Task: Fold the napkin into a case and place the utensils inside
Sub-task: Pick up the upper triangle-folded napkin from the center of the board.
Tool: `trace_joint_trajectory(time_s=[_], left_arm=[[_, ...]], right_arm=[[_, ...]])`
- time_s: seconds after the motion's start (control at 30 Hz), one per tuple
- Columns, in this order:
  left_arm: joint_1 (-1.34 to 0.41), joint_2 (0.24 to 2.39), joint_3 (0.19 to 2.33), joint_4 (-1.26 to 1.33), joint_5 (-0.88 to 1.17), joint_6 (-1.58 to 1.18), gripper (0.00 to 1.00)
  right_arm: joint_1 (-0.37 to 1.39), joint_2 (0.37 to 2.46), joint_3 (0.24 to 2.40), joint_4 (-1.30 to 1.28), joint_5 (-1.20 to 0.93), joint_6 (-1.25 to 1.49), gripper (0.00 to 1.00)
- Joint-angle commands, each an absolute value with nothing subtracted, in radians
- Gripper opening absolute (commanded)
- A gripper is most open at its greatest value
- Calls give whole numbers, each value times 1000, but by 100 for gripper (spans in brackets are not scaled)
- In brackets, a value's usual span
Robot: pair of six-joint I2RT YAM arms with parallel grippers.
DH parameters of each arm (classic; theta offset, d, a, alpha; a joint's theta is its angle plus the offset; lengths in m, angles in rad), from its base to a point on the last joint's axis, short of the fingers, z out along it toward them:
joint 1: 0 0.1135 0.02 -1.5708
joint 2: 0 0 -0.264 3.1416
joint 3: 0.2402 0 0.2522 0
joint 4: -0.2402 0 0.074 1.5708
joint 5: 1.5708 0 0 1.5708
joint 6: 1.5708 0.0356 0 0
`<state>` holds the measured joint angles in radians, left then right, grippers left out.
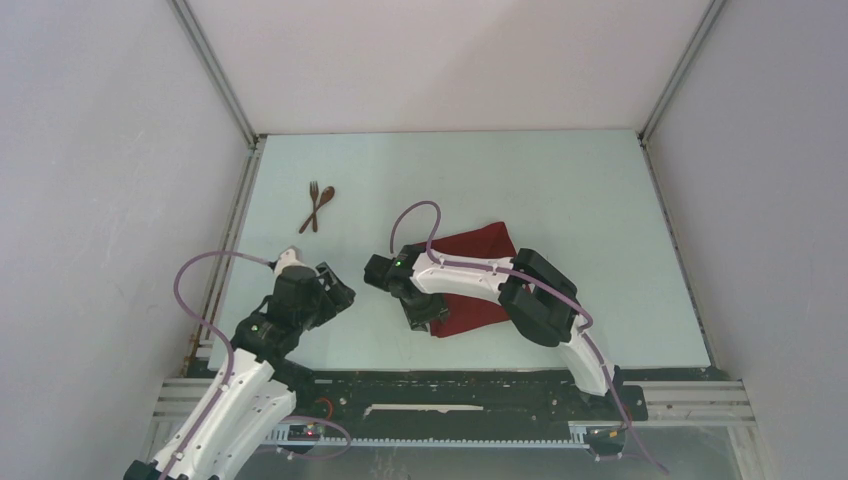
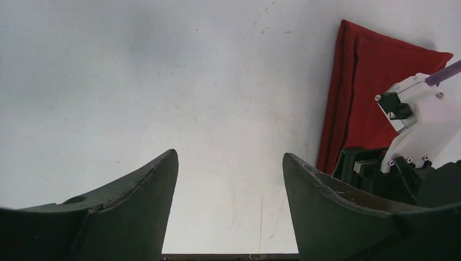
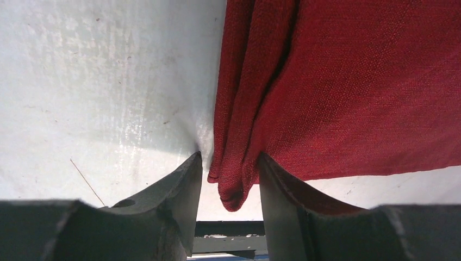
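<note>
The dark red napkin [image 1: 478, 247] lies folded in layers at the table's middle, partly under my right arm. My right gripper [image 1: 417, 318] is at its near left corner. In the right wrist view the jaws straddle that bunched corner of the napkin [image 3: 353, 81]; the right finger touches cloth, and a narrow gap shows beside the left finger, so my right gripper [image 3: 228, 157] is open. My left gripper [image 1: 343, 293] [image 2: 229, 155] is open over bare table, left of the napkin [image 2: 375, 70]. The utensils [image 1: 318, 205], a brown fork and spoon, lie crossed at the far left.
White walls with metal rails enclose the pale table [image 1: 560, 190] on three sides. A black rail [image 1: 450, 385] runs along the near edge. The right arm's wrist [image 2: 418, 114] shows at the right of the left wrist view, close to my left gripper.
</note>
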<state>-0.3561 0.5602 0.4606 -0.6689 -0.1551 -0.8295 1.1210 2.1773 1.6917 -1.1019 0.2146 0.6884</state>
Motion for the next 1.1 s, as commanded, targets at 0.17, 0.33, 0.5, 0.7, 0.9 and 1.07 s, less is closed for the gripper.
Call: trace_joint_trajectory(time_s=[0.17, 0.33, 0.5, 0.7, 0.9, 1.07], left_arm=[[-364, 551, 518, -687, -214, -840, 77], [-363, 553, 513, -688, -222, -847, 77], [-362, 566, 510, -679, -219, -851, 78], [-358, 601, 485, -596, -133, -857, 78], [-312, 685, 439, -424, 84, -889, 81], [-253, 894, 397, -179, 356, -982, 82]], right_arm=[[1105, 2225, 1685, -1052, 206, 697, 43], [1100, 2197, 1634, -994, 232, 686, 21], [1098, 2113, 1577, -905, 288, 637, 0], [1058, 1916, 1444, -696, 128, 526, 0], [973, 1798, 1312, -555, -108, 521, 0], [939, 1772, 1256, -510, -199, 518, 0]])
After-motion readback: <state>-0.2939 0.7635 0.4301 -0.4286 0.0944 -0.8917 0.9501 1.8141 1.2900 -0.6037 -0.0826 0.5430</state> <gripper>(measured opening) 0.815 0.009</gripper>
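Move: The napkin's near left corner, a folded strip, already stands between the right hand's parted fingers, about 1 cm back from the hand point and 1 cm lower. From that hand the napkin's far left corner lies some 14 cm ahead and 3 cm left, its near right corner about 2 cm ahead and 19 cm right, both on the table. From the left hand, the near left corner is roughly 16 cm right, 5 cm back and 8 cm below. The right hand pinches the corner, then lifts about 4 cm and forward, rolling left-side-up; left hand swings right. ##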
